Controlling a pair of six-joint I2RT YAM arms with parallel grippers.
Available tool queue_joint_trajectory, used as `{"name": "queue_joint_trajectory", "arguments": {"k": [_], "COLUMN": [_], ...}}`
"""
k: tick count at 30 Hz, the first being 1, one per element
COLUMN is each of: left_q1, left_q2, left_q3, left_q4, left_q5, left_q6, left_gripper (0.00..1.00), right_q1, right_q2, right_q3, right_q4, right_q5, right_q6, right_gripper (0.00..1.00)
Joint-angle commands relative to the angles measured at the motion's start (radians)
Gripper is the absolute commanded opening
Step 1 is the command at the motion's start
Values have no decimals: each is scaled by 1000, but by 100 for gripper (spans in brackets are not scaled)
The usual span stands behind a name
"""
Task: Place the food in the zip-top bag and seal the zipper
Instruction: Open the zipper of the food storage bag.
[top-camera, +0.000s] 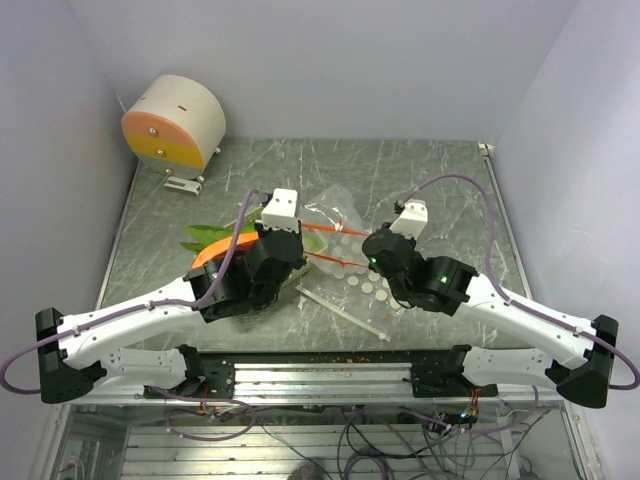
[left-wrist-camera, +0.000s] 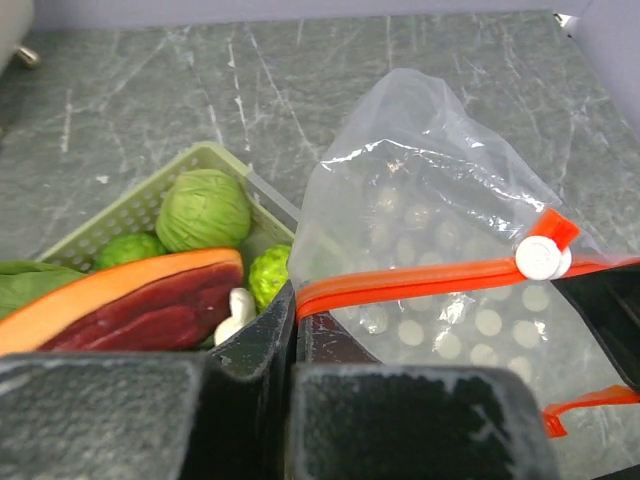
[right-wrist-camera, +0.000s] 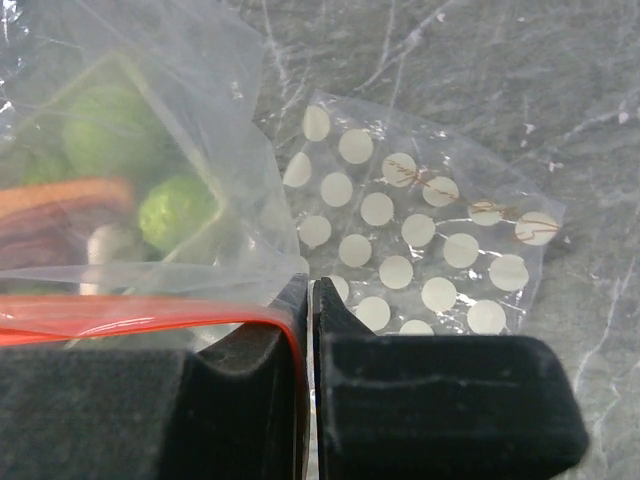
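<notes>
The clear zip-top bag (top-camera: 335, 205) with an orange zipper strip (left-wrist-camera: 420, 280) and a white slider (left-wrist-camera: 543, 258) hangs stretched between both grippers. My left gripper (left-wrist-camera: 297, 300) is shut on the strip's left end. My right gripper (right-wrist-camera: 309, 290) is shut on the bag's orange edge (right-wrist-camera: 120, 312). The food lies in a pale-green basket (left-wrist-camera: 130, 205) left of the bag: light-green balls (left-wrist-camera: 204, 208), an orange-and-red slab (left-wrist-camera: 130, 300), a small white piece (left-wrist-camera: 238, 310) and green leaves (top-camera: 205, 236). I see no food inside the bag.
A round cream-and-orange drum (top-camera: 175, 125) stands at the back left corner. A white strip (top-camera: 345, 312) lies on the table in front of the bag. Clear film with white dots (right-wrist-camera: 430, 240) lies flat beyond my right fingers. Walls close in on three sides.
</notes>
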Motion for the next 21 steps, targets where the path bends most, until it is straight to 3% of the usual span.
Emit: {"name": "queue_joint_trajectory", "arguments": {"k": [1,5,10,14,17,21], "left_q1": [12,12,12,12,12,12], "left_q2": [-35,-94,-169,-203,-214,-212], "left_q3": [128,166,161,164,169,170], "left_q4": [-170,-189,-186,-216,-247,-286], "left_q5": [-159,-119,-33,-67,-103,-158], "left_q6": [60,152,227,245,248,243], "left_gripper": [7,7,7,7,7,7], "right_q1": [-13,-12,-15,-22,-25,-24], "right_q2": [7,15,126,205,222,219], "right_q3": [52,41,106,136,150,177], "right_q4": [40,309,373,448,510,550], "right_q5": [7,-173,-181,-215,-295,-418], "right_q6": [-104,-248,-301,-357,-408,-467], "right_gripper": [5,10,16,21,33,61]}}
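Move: Both hands hold the orange zipper of the zip-top bag, its mouth stretched some 16 cm between them. From the left hand the food basket lies about 6 cm left, 7 cm ahead and 25 cm below; the zipper slider is roughly 9 cm right and 3 cm ahead, nearly level. From the right hand the basket is about 21 cm left, 7 cm ahead and 18 cm below; the white rod lies some 5 cm left, 8 cm back and 21 cm below. Still pinching its end of the orange zipper, the left hand carries the bag left and up, about 8 cm and 7 cm, across the near side above the food basket, while the right hand follows farther, some 12 cm left towards the basket with about 4 cm each of rise and forward reach, bringing the two ends closer. The right wrist turns some 20 degrees counter-clockwise and its shut fingers spread to about half open towards the end, loosening their pinch but keeping the strip between them, the left finger inside the mouth. ##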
